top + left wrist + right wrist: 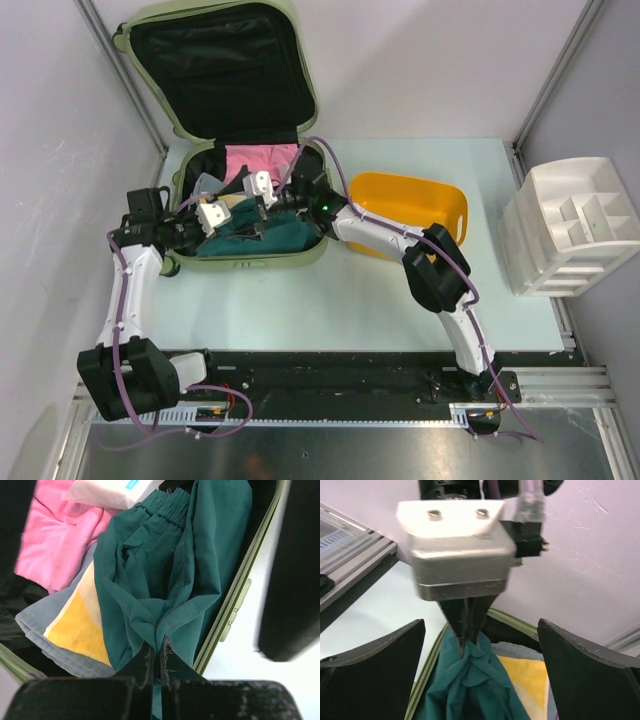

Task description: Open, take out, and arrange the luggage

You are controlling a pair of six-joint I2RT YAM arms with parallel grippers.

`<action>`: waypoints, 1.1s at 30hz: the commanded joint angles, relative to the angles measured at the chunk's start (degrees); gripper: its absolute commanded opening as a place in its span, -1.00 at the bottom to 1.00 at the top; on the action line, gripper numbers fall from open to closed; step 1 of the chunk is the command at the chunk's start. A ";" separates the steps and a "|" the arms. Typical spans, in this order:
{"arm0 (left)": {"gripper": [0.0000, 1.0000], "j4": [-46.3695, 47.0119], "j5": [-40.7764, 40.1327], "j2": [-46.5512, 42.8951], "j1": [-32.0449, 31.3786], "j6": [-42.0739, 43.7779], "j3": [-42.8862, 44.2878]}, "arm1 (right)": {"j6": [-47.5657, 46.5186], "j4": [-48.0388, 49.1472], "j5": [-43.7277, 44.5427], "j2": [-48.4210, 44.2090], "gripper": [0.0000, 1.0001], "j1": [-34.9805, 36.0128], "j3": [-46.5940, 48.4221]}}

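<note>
The luggage (270,262) lies open at the table's back left, its black-lined lid propped up behind it. Inside are a teal garment (165,565), a pink cloth (55,535), a yellow towel (80,625) and a white packet (110,492). My left gripper (156,646) is shut on a bunched fold of the teal garment near the case's front rim (240,585). In the right wrist view, that fold (475,685) hangs from the left fingers (465,625). My right gripper (481,625) stands open, facing the left one, with a finger on each side of the pinched fold and touching nothing.
A yellow plastic tub (410,205) lies just right of the case, under my right forearm. A white divided organizer tray (570,225) stands at the table's right edge. Frame posts and walls close in the back corners.
</note>
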 commanded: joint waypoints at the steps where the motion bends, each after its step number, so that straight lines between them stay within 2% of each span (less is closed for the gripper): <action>1: -0.99 -0.22 4.21 -3.43 -0.21 0.74 1.00 | -2.21 -5.84 1.52 4.47 0.99 -0.37 6.00; 6: -1.00 -0.40 4.38 -4.74 -0.21 1.27 1.27 | -5.72 -11.12 -0.68 5.79 0.99 -0.81 5.40; 13: -0.99 -0.31 4.38 -7.30 -0.21 1.45 1.09 | -12.32 -19.73 1.86 7.02 0.93 -2.30 5.66; 16: -1.00 -0.22 4.30 -8.00 -0.12 1.80 1.09 | -15.04 -24.29 2.57 6.67 0.81 -4.32 5.31; 20: -0.99 -0.31 4.47 -8.62 -0.12 2.06 1.35 | -20.14 -31.86 3.18 5.62 0.48 -6.60 4.26; 27: -0.99 -0.31 4.82 -9.05 -0.03 1.36 2.41 | -23.93 -38.55 4.41 6.67 0.23 -9.24 3.81; 30: -1.00 -0.31 4.73 -8.88 0.05 0.57 2.67 | -23.67 -38.99 3.72 6.67 0.02 -9.42 3.90; 33: -0.99 -0.22 5.00 -8.44 0.14 -1.36 3.55 | -22.61 -38.47 4.41 6.06 -0.77 -8.81 3.81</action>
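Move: The teal garment that the wide-open right hand goes for lies in the open suitcase, its middle about 7 cm ahead of that hand, 2 cm to its right and 17 cm below. From the right hand, the yellow cloth is some 14 cm ahead and 7 cm left, the pink cloth about 22 cm ahead and 2 cm right. The left hand already pinches the garment's left end; its middle lies about 6 cm ahead, 12 cm right and 8 cm lower. The right fingers close on the teal garment farther right along it, pinching a fold between their tips, after the hand sinks about 14 cm into the suitcase and swings forward and to the right, tipping its fingers down by some 20 degrees. Meanwhile the left hand keeps its pinch and rises about 3 cm, tilting up slightly. ##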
